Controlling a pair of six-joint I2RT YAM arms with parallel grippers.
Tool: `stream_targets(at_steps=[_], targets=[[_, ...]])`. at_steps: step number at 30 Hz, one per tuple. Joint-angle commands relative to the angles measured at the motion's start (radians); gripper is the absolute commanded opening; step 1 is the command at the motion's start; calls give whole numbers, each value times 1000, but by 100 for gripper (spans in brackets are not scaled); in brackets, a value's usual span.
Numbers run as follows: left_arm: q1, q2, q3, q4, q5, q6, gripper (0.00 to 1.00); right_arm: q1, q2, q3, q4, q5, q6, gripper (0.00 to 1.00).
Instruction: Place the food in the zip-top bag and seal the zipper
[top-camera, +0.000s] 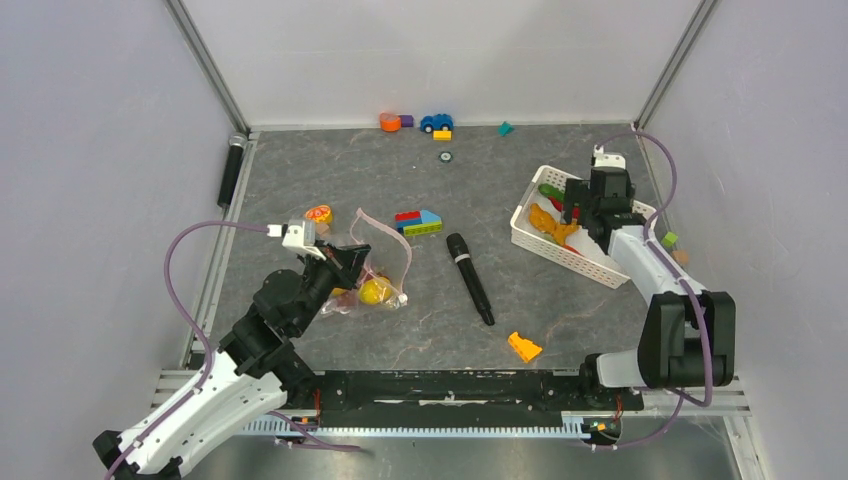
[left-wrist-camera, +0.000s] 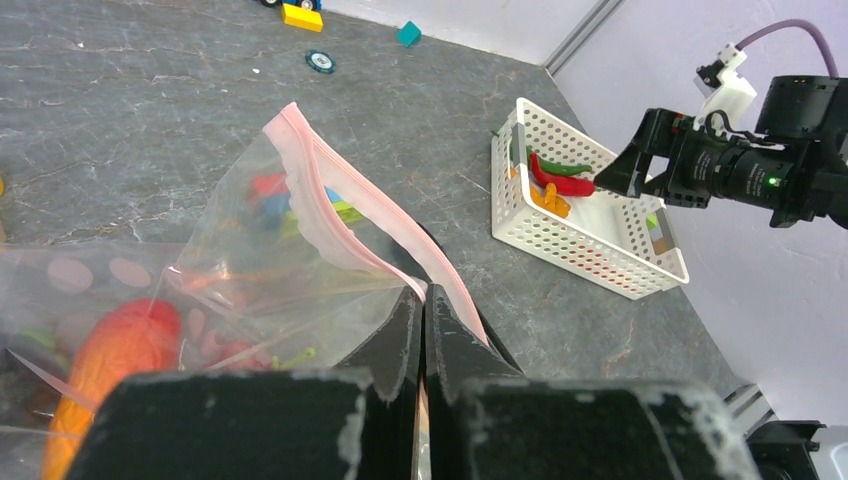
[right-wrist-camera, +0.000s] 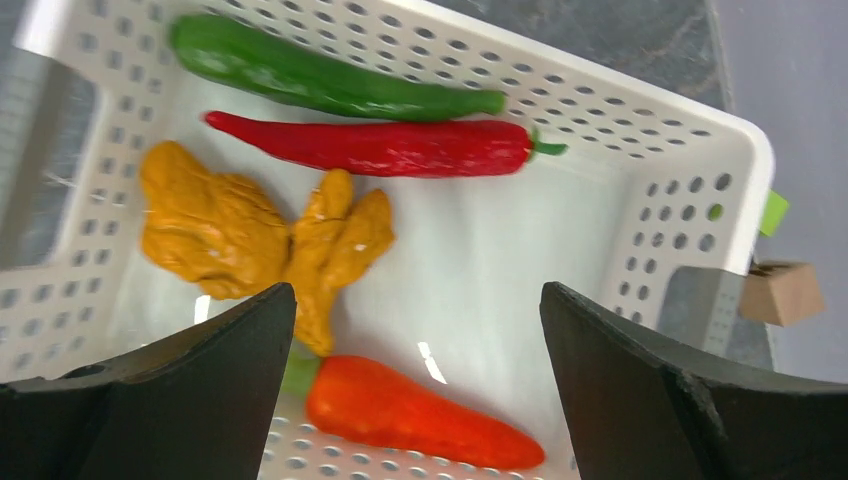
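Observation:
The clear zip-top bag (top-camera: 378, 262) lies left of centre, its mouth lifted. My left gripper (left-wrist-camera: 425, 300) is shut on the bag's mouth edge, pinching the pink zipper (left-wrist-camera: 340, 190). An orange-red food piece (left-wrist-camera: 120, 345) and a yellow one (top-camera: 376, 291) show through the plastic. My right gripper (right-wrist-camera: 417, 292) hangs open over the white basket (right-wrist-camera: 600, 90). Below its fingers lies an orange carrot (right-wrist-camera: 410, 412), untouched. A red chili (right-wrist-camera: 380, 147), a green pepper (right-wrist-camera: 320, 80) and a knobbly orange-yellow piece (right-wrist-camera: 230, 235) lie further in.
A black microphone (top-camera: 470, 278) lies at centre, stacked bricks (top-camera: 418, 222) behind it. An orange wedge (top-camera: 524, 346) sits near the front. A round orange piece (top-camera: 318, 213) rests beside the bag. A toy car (top-camera: 436, 122) and small blocks line the back wall.

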Motion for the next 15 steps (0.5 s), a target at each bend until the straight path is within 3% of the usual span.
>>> stream_targets(at_steps=[1, 4, 7, 10, 15], targets=[[-3, 7, -7, 53, -15, -30, 4, -43, 23, -17, 13, 71, -73, 98], [-3, 23, -4, 53, -9, -27, 4, -108, 76, -14, 73, 40, -125, 98], [-4, 36, 1, 53, 12, -18, 4, -112, 128, -14, 205, -30, -317, 98], [-4, 45, 6, 55, 24, -17, 4, -112, 200, 17, 260, -214, -513, 98], [-3, 52, 6, 59, 21, -10, 4, -94, 244, 61, 242, -478, -672, 95]])
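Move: The red chilli lies in the basket about 7 cm ahead of the open right hand, 3 cm to its left and 10 cm below. The green pepper is 4 cm beyond the chilli and 3 cm left of it; the small orange drumstick sits 2 cm ahead of the hand and 6 cm left, the large one 4 cm ahead and 11 cm left. From the left hand, the chilli is roughly 22 cm ahead, 55 cm right and 23 cm below. Right hand, open, sinks about 6 cm, swinging right then forward-left towards the red chilli, turning 20 degrees counter-clockwise. ##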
